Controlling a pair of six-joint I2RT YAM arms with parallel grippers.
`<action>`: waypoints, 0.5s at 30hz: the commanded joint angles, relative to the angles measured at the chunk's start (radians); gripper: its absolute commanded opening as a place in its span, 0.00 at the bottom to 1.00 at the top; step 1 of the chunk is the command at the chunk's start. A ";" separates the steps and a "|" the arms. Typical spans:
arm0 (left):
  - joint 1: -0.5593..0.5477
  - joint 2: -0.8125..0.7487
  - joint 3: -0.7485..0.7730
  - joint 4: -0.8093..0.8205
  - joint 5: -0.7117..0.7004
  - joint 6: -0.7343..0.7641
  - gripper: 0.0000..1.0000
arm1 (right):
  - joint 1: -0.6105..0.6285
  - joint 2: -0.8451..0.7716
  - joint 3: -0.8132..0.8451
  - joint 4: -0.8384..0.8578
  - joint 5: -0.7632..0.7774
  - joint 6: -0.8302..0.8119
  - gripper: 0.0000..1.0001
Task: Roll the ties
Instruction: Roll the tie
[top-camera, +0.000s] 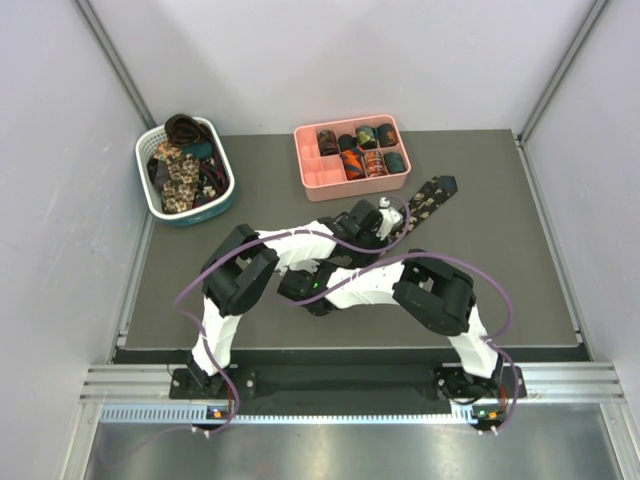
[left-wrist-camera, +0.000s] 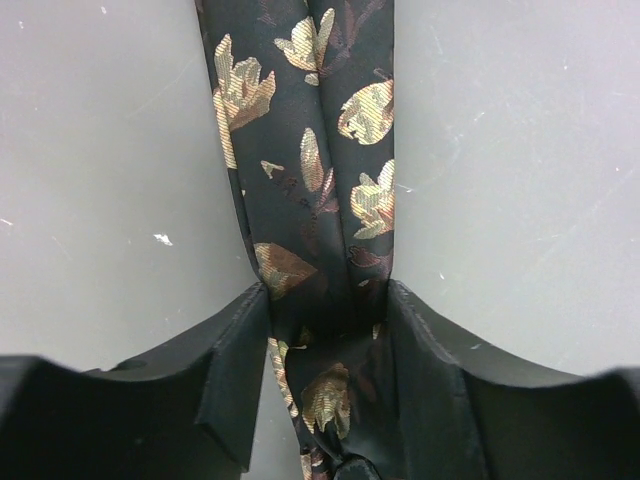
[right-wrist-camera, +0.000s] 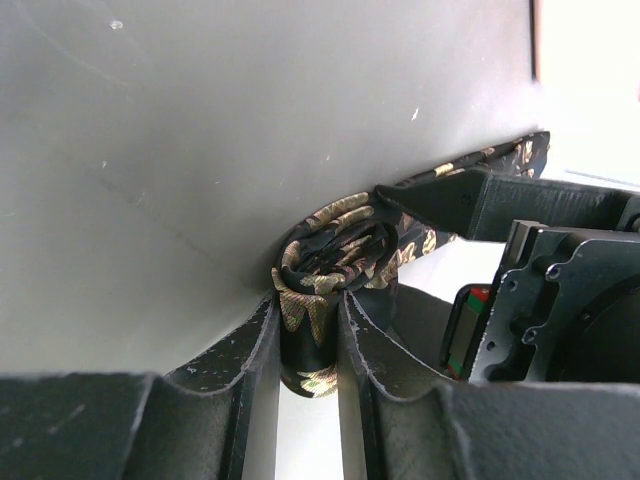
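Observation:
A dark tie with beige floral print (top-camera: 432, 194) lies slanted on the grey mat, its pointed end toward the back right. My left gripper (left-wrist-camera: 327, 300) straddles the strip (left-wrist-camera: 310, 150), both fingers pressed against its edges so that the cloth bunches between them. The tie's near end is wound into a small coil (right-wrist-camera: 335, 250), and my right gripper (right-wrist-camera: 308, 300) is shut on it, just beside the left gripper's finger (right-wrist-camera: 450, 205). In the top view both arms cross and meet at that near end, in front of the pink tray.
The pink divided tray (top-camera: 312, 180) at the back centre holds several rolled ties (top-camera: 372, 150). A white-and-teal basket (top-camera: 148, 190) at the back left holds several loose ties (top-camera: 185, 165). White walls enclose the mat on three sides.

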 joint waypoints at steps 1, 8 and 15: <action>-0.003 0.040 -0.080 -0.096 0.046 -0.012 0.52 | 0.007 -0.027 -0.015 0.006 -0.088 0.027 0.08; -0.010 0.027 -0.082 -0.126 0.030 -0.009 0.52 | 0.007 -0.018 -0.022 -0.006 -0.069 0.036 0.35; -0.013 0.034 -0.051 -0.177 0.037 0.004 0.51 | 0.007 -0.018 -0.029 -0.011 -0.060 0.036 0.50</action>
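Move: The rolled part of the tie is between the right fingertips, about 1 cm ahead of the right hand point. The tie's flat tail end lies some 17 cm ahead and 21 cm to the right of that hand, and the middle of the pink box roughly 23 cm straight ahead. From the left hand, whose fingers already straddle the tie just past the roll, the roll is about 3 cm back and 3 cm to the left, near the same height. Open the right gripper where it stands, from nearly a quarter to about half open, to let go of the rolled tie. Don't shift or turn that wrist. Keep the left gripper practically still, its fingers on the two edges of the tie beside the roll. ##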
